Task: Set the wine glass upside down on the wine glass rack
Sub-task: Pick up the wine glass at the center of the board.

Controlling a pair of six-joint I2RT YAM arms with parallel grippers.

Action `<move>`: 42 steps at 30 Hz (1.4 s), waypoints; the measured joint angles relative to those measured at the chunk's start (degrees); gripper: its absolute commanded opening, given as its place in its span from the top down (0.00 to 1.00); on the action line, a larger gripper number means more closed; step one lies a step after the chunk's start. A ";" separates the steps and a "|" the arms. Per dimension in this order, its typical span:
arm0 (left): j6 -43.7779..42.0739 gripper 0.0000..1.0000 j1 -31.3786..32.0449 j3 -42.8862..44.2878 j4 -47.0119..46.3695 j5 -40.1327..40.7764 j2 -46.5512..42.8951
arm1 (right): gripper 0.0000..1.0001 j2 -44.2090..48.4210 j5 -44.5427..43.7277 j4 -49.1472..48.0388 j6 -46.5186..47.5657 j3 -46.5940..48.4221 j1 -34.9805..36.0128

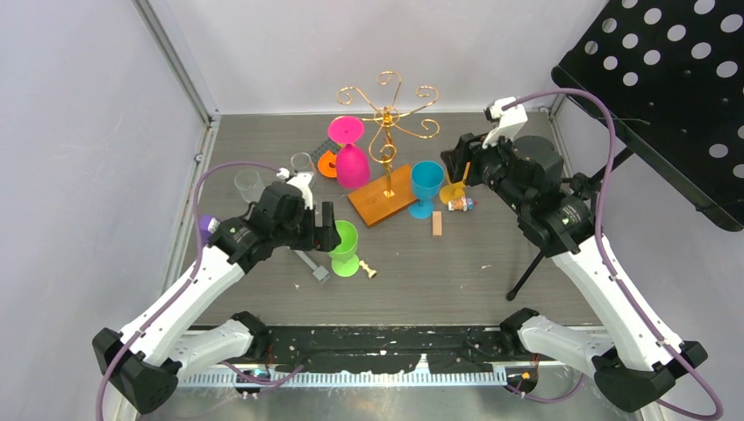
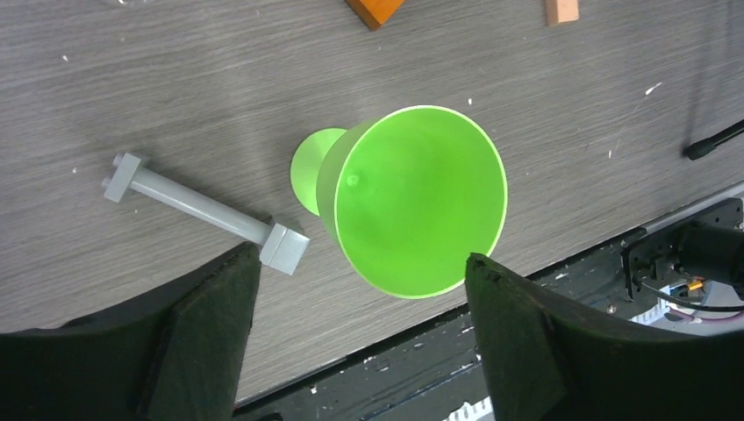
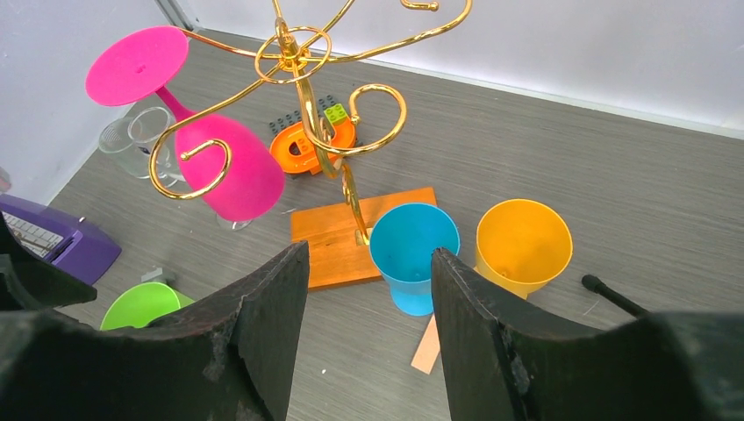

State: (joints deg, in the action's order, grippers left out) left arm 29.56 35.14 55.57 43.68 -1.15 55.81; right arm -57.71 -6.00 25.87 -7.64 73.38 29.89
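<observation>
The gold wire wine glass rack [image 1: 386, 114] stands on its wooden base [image 1: 382, 198] at the table's middle back, also in the right wrist view as rack [image 3: 303, 83]. A pink wine glass [image 1: 352, 156] hangs upside down from one arm. A green wine glass [image 1: 345, 247] stands upright in front; from above, the green glass [image 2: 412, 197] sits just ahead of my left gripper [image 2: 361, 256], which is open and not touching it. A blue glass [image 3: 412, 254] and a yellow glass [image 3: 523, 246] stand upright right of the base. My right gripper [image 3: 368, 254] hangs open and empty above them.
A grey bar [image 2: 202, 206] lies left of the green glass. Two clear glasses [image 1: 248, 184], an orange ring [image 1: 327, 164] and a purple object [image 1: 208, 225] sit at the left. A small wooden block [image 1: 437, 224] lies near the blue glass. A black perforated panel [image 1: 667, 79] on its stand [image 1: 526, 272] fills the right.
</observation>
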 measured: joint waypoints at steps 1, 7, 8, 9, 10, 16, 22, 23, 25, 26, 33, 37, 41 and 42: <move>-0.04 0.23 0.00 0.20 0.26 0.02 0.61 | 0.40 0.09 -0.11 0.09 0.02 0.00 0.00; -0.15 0.31 0.07 1.46 1.68 1.95 3.43 | 0.40 0.44 -0.50 0.15 0.24 -0.11 0.00; -0.24 0.34 0.09 1.64 1.88 2.29 3.52 | 0.40 0.48 -0.55 0.24 0.24 -0.13 0.00; -0.31 0.37 0.13 1.77 2.05 2.64 3.63 | 0.40 0.52 -0.57 0.28 0.24 -0.15 0.00; -0.44 0.39 0.20 2.03 2.36 2.99 3.87 | 0.40 0.55 -0.59 0.28 0.24 -0.22 0.00; -1.53 0.50 1.11 3.63 3.21 4.83 6.64 | 0.40 0.79 -0.76 0.44 0.26 -0.72 0.00; -1.53 0.61 2.51 4.33 3.76 6.95 9.31 | 0.40 0.85 -0.85 0.72 0.35 -0.92 0.00; -1.51 0.66 2.71 4.35 3.80 7.30 9.64 | 0.40 0.85 -0.87 0.74 0.35 -0.94 0.00; -1.55 0.74 2.91 4.35 3.78 7.72 10.14 | 0.40 0.85 -0.94 0.76 0.37 -0.96 0.00; -1.51 0.76 3.04 4.35 3.76 7.87 10.36 | 0.40 0.85 -0.98 0.76 0.37 -0.96 0.00; -1.51 0.79 3.58 4.35 3.58 8.70 11.80 | 0.40 0.90 -1.01 0.76 0.39 -1.18 0.00; -1.53 0.80 3.82 4.33 3.41 8.90 12.63 | 0.40 1.11 -1.03 1.01 0.39 -1.33 0.00; -1.51 0.93 3.87 4.35 3.28 9.09 12.98 | 0.40 1.40 -1.27 1.27 0.42 -1.33 0.00; -1.53 0.98 3.87 4.35 3.28 9.09 12.98 | 0.40 1.49 -1.33 1.36 0.44 -1.33 0.00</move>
State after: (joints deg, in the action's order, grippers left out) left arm 28.03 39.00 59.92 46.96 7.94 68.79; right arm -56.23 -7.33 27.22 -7.20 72.05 29.89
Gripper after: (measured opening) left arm 0.143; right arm 0.599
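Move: The green wine glass, upright, has its middle about 2 cm ahead of the left hand, 4 cm to its right and 11 cm below. The grey hammer lies 3 cm ahead and 6 cm left of this hand, the small chess piece 1 cm ahead and 10 cm right, both some 18 cm down. From the right hand the glass is roughly 8 cm back, 25 cm left and 29 cm below. The left hand sinks about 4 cm, edging forward, as its fingers close to pinch the green glass's left rim. ##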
